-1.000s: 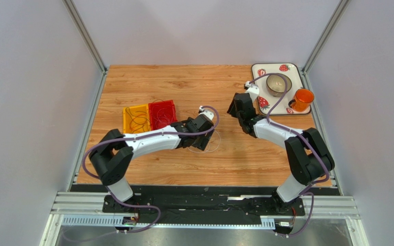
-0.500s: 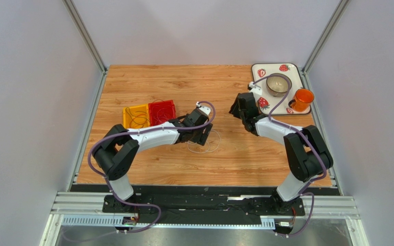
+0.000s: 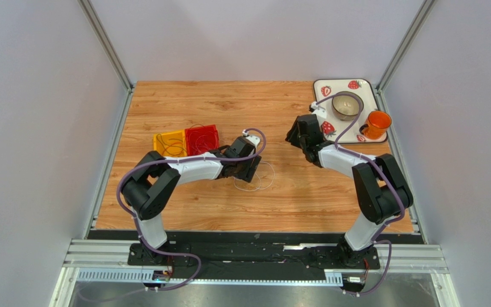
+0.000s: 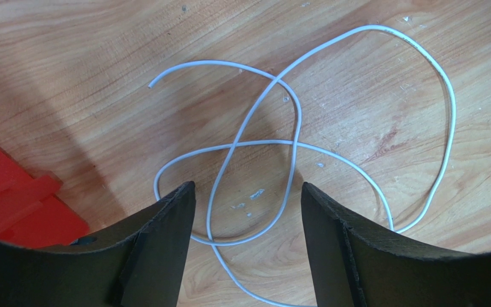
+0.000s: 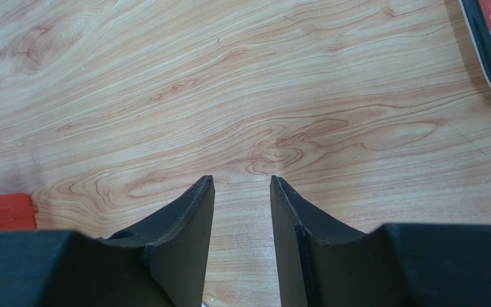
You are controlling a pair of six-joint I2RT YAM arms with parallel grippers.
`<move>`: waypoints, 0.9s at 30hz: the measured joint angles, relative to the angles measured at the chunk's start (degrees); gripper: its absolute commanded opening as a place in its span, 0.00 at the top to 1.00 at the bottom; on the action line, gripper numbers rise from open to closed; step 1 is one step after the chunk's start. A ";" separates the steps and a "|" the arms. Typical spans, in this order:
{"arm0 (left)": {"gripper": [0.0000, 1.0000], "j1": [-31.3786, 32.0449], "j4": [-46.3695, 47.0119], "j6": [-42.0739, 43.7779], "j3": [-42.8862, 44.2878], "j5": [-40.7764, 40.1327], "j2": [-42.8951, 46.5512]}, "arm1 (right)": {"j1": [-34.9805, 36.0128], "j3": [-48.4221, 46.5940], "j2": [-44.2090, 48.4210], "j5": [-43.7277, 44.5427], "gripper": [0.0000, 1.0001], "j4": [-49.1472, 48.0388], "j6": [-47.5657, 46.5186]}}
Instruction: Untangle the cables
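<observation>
A thin white cable point(image 4: 264, 141) lies in crossed loops on the wooden table point(image 3: 216, 102). My left gripper point(image 4: 248, 185) hovers low over its near loops, open, with strands lying on the wood between the fingers and nothing gripped. From above, the left gripper point(image 3: 249, 171) sits at the cable's point(image 3: 262, 176) left edge, mid-table. An orange-brown cable point(image 3: 172, 148) is coiled in the yellow tray point(image 3: 160, 138). My right gripper point(image 3: 292, 137) hangs over bare wood to the right, and its wrist view shows the gripper point(image 5: 241, 180) open and empty.
A red tray point(image 3: 202, 139) adjoins the yellow one, just left of the left gripper; its corner point(image 4: 11, 204) shows in the left wrist view. At the back right, a strawberry-print tray point(image 3: 364, 87) holds a glass bowl point(image 3: 346, 105) and an orange cup point(image 3: 377, 124).
The left arm has drawn back leftward toward the trays, its gripper staying over the white cable's left side. The right gripper has barely moved.
</observation>
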State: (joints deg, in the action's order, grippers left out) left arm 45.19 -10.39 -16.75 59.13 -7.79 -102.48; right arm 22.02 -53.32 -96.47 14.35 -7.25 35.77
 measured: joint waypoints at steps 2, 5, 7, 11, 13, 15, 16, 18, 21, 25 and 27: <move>0.37 -0.20 0.61 0.15 -0.22 0.17 0.00 | -0.11 -0.09 -0.04 -0.20 0.59 0.09 0.09; 0.48 -0.31 1.27 0.24 -0.33 0.26 -0.11 | -0.33 -0.35 -0.31 -0.63 0.59 0.17 0.33; 0.57 -0.31 1.60 0.28 -0.37 0.31 -0.17 | -0.48 -0.52 -0.59 -0.98 0.59 0.22 0.44; 0.89 -0.31 2.82 0.02 -0.90 0.59 -0.20 | -0.74 -0.66 -0.96 -1.49 0.59 0.57 0.50; 0.98 -0.33 3.48 -0.33 -1.20 0.96 -0.20 | -0.85 -0.68 -0.96 -1.66 0.59 0.81 0.52; 1.00 -0.33 4.26 -0.72 -1.57 1.44 -0.20 | -0.96 -0.74 -0.96 -1.95 0.59 0.92 0.61; 1.00 -0.33 4.76 -0.92 -1.77 1.60 -0.17 | -1.01 -0.74 -0.96 -2.03 0.59 0.96 0.68; 1.00 -0.28 5.86 -1.27 -2.21 1.90 -0.17 | -1.05 -0.74 -0.96 -2.27 0.59 0.98 0.72; 1.00 -0.17 7.06 -1.90 -2.93 2.03 0.07 | -1.11 -0.76 -0.96 -2.51 0.59 0.98 0.87; 1.00 0.39 6.34 -3.19 -3.06 3.28 0.59 | -1.11 -1.09 -1.14 -2.64 0.59 1.09 0.87; 1.00 0.94 4.48 -3.96 -3.06 4.13 1.27 | -1.11 -1.36 -1.29 -2.80 0.59 1.07 0.90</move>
State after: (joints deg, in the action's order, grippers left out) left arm 46.13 -5.91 -20.71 56.07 -3.66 -101.21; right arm 20.91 -54.68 -97.76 11.55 -6.17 36.67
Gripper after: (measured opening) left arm 0.007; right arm 0.407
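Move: The left hand's open fingers hang low around crossing strands of the pale cable, whose tangle centres about 1 cm ahead and 2 cm to the right, roughly 1 cm below. The red box stands some 13 cm ahead and 15 cm to the left, the yellow box about 12 cm ahead and 25 cm to the left, both about level in height. From the right hand the tangle lies about 12 cm back, 13 cm left and 7 cm below. The left hand stays down at the table and shuts its wide-open fingers completely, pinching two neighbouring strands of the pale cable together between the tips while it edges about 1 cm to the right and rolls some 5 degrees, its left side dipping. Once shut, it keeps that pinch and draws back towards the base and slightly farther right, dragging the strands along the wood without lifting, for about 2 cm of travel in all. ##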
